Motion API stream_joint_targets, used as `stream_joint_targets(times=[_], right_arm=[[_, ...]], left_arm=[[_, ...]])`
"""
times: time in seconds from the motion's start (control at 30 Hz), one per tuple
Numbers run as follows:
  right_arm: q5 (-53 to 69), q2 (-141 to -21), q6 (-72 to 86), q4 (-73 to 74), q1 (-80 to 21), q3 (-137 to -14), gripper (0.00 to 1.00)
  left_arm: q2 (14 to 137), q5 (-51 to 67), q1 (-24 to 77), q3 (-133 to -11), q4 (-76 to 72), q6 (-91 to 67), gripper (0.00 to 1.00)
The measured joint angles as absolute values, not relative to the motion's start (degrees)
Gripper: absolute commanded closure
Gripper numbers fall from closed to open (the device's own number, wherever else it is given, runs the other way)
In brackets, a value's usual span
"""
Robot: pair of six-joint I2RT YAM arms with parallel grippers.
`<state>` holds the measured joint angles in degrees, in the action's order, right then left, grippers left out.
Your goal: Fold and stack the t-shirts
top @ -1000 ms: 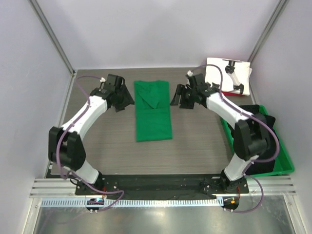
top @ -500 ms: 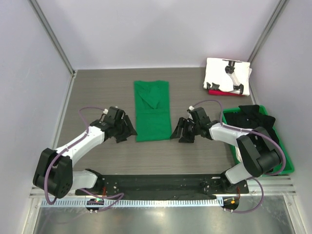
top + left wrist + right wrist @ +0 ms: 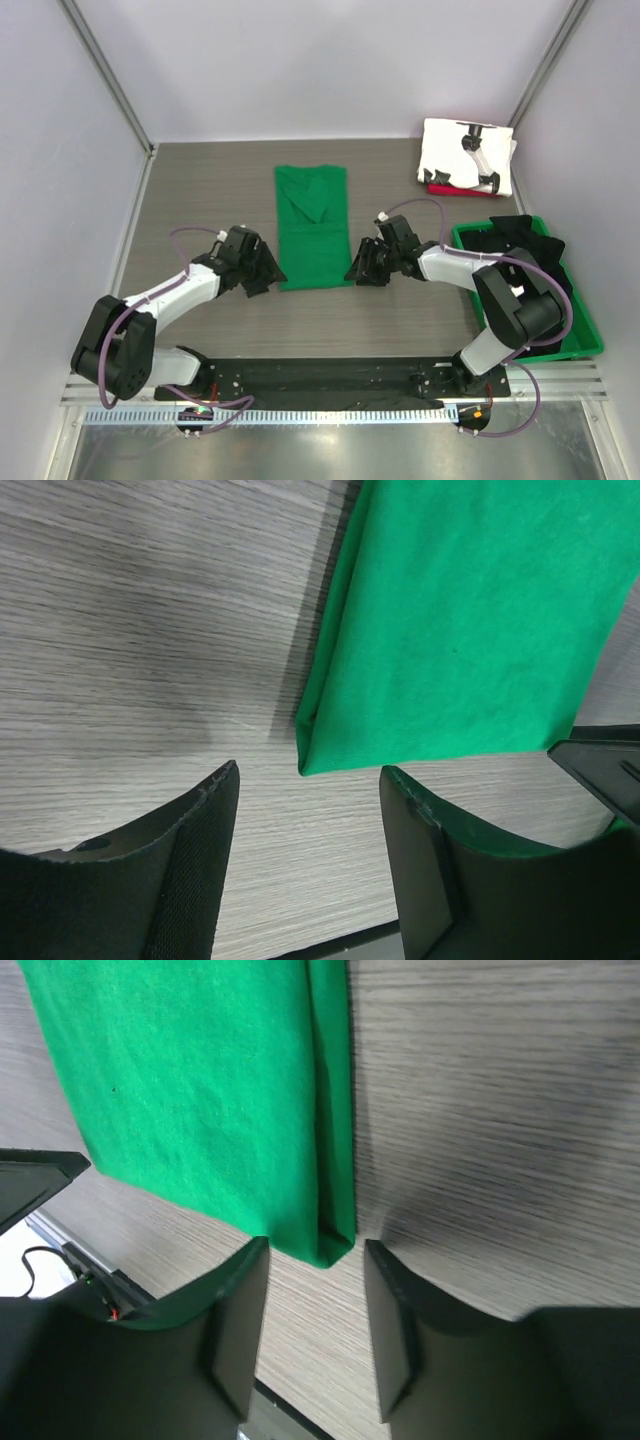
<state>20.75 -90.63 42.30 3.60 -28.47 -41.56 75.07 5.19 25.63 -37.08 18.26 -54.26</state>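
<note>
A bright green t-shirt lies folded into a long strip in the middle of the table. My left gripper is open at its near left corner, which sits just ahead of the gap between my fingers. My right gripper is open at its near right corner, also just ahead of the gap. A folded white t-shirt with black print lies on a red one at the far right. Black shirts lie in the green bin.
The green plastic bin stands at the right edge, beside my right arm's base. The grey wood table is walled by white panels on three sides. A black mounting rail runs along the near edge.
Both grippers came down from the shirt's far end to its near end, then closed in on the two near corners. The shirt has not moved.
</note>
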Motion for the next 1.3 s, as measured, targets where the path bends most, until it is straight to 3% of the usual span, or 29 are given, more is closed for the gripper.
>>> stream_joint_targets(times=[0.27,0.63,0.73,0.83,1.1,1.3], right_arm=[[19.11,-92.88,42.22,4.16,-28.88,-42.46,0.79],[19.2,-93.78,42.46,2.48,-28.88,-42.15,0.92],[19.22,-93.78,42.54,1.89,-28.88,-41.85,0.99],[19.42,-93.76,42.89,1.06,-28.88,-41.32,0.99],[19.77,-90.17,43.46,1.02,-28.88,-38.3,0.99],[19.11,-78.24,44.16,6.55,-30.37,-33.98,0.99]], left_arm=[[76.38,5.48,26.15,-35.44,14.92,-55.66,0.46],[79.02,5.78,27.05,-33.8,10.46,-58.0,0.63],[80.4,5.87,27.2,-33.8,8.78,-58.65,0.81],[82.08,6.33,27.33,-33.82,6.9,-59.27,1.0],[81.28,6.0,29.61,-33.93,7.46,-59.77,1.0],[71.31,3.18,36.69,-33.26,13.67,-61.56,1.0]])
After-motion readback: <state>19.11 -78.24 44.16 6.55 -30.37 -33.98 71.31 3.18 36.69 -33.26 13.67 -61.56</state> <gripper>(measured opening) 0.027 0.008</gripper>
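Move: Both hands hang open over the green t-shirt's near corners. The left corner lies about 2 cm right, 1 cm ahead and 3 cm below the left hand; the right corner is straight under the right hand, about 2 cm down. From the right hand, the white shirt stack stands some 24 cm ahead and 21 cm to the right, and the green bin's middle about 34 cm right and 2 cm back. Both hands sink 2–3 cm, pinch the near corners, then pull back about 4 cm while lifting some 3 cm. ##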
